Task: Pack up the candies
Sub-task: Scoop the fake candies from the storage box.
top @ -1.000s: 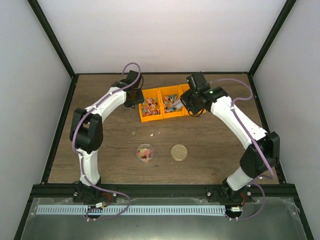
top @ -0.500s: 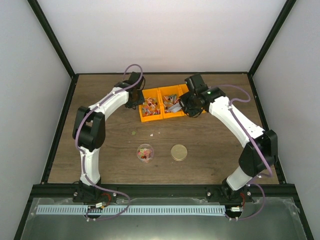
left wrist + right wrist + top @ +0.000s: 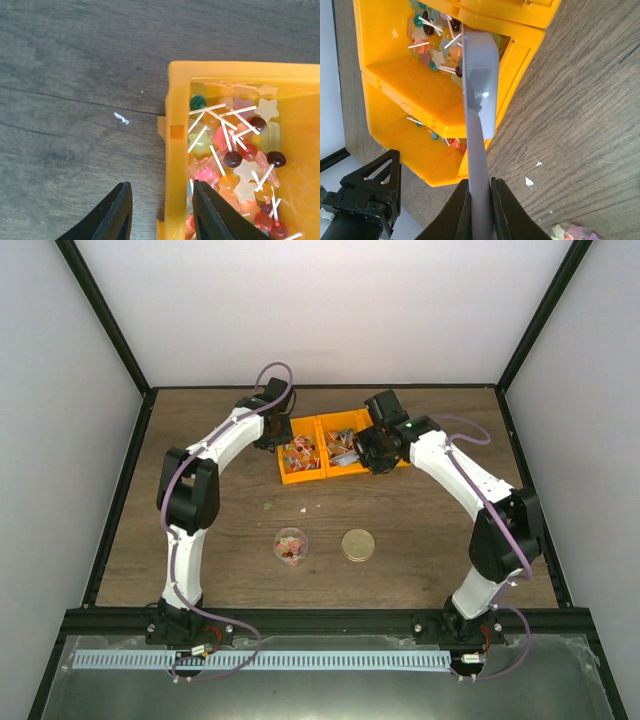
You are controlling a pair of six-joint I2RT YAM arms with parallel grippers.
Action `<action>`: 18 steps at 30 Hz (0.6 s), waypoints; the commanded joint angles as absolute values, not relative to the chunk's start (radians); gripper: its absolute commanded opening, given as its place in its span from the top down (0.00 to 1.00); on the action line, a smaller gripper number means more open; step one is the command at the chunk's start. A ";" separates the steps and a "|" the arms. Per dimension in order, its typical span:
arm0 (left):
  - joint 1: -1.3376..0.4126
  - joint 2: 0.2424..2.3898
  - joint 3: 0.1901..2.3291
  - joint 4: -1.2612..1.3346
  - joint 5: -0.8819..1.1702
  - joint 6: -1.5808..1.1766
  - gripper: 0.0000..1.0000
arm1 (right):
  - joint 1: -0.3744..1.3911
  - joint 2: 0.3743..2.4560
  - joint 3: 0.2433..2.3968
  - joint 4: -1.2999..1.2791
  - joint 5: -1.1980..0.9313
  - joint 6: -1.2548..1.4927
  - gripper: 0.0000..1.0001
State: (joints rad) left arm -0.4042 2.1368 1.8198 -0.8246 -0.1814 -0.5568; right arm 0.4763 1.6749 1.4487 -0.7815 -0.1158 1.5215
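The candies [image 3: 235, 150] are small star sweets and lollipops in mixed colours, heaped in orange bins [image 3: 300, 462] at the back of the table. My left gripper [image 3: 161, 186] is open and straddles the left wall [image 3: 177, 125] of the leftmost bin, one finger outside and one inside, with a gap on each side. My right gripper [image 3: 480, 185] is shut on the handle of a grey scoop [image 3: 480, 85]. The scoop's bowl reaches over the candies [image 3: 432, 30] in the middle bin [image 3: 410, 75]. In the top view the grippers sit at the bins' left [image 3: 272, 440] and right [image 3: 365, 452].
A small clear jar [image 3: 290, 545] with some candies in it stands in front of the bins, and a round gold lid [image 3: 358, 544] lies to its right. A few loose scraps [image 3: 268, 506] lie on the wooden table [image 3: 430, 540] between bins and jar.
My right gripper has carried the scoop leftward, further over the bins. The left arm has shifted a little along the left bin's edge.
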 commanded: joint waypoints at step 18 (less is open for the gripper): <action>-0.410 2.274 1.946 -0.903 -0.176 -0.474 0.96 | 0.459 1.721 1.434 -0.846 -0.104 1.585 0.99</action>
State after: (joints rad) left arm -0.4084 2.2398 1.9121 -0.8597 -0.1516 -0.5079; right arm 0.4667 1.7039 1.4387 -0.7502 -0.1215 1.5414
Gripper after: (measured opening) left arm 0.113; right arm 0.098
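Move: The left wall of the orange tray lies about 3 cm below the left hand, roughly 1 cm ahead and 1 cm right; the left compartment's candies are some 6 cm right, 2 cm back and 7 cm down. From the right hand, still holding the scoop, the middle compartment's candies are about 8 cm ahead, 5 cm left and 13 cm down, with the left compartment's candies around 15 cm left, 6 cm ahead. Left hand sinks about 2.5 cm and pinches the tray's left wall while the right lowers the scoop 1 cm. ##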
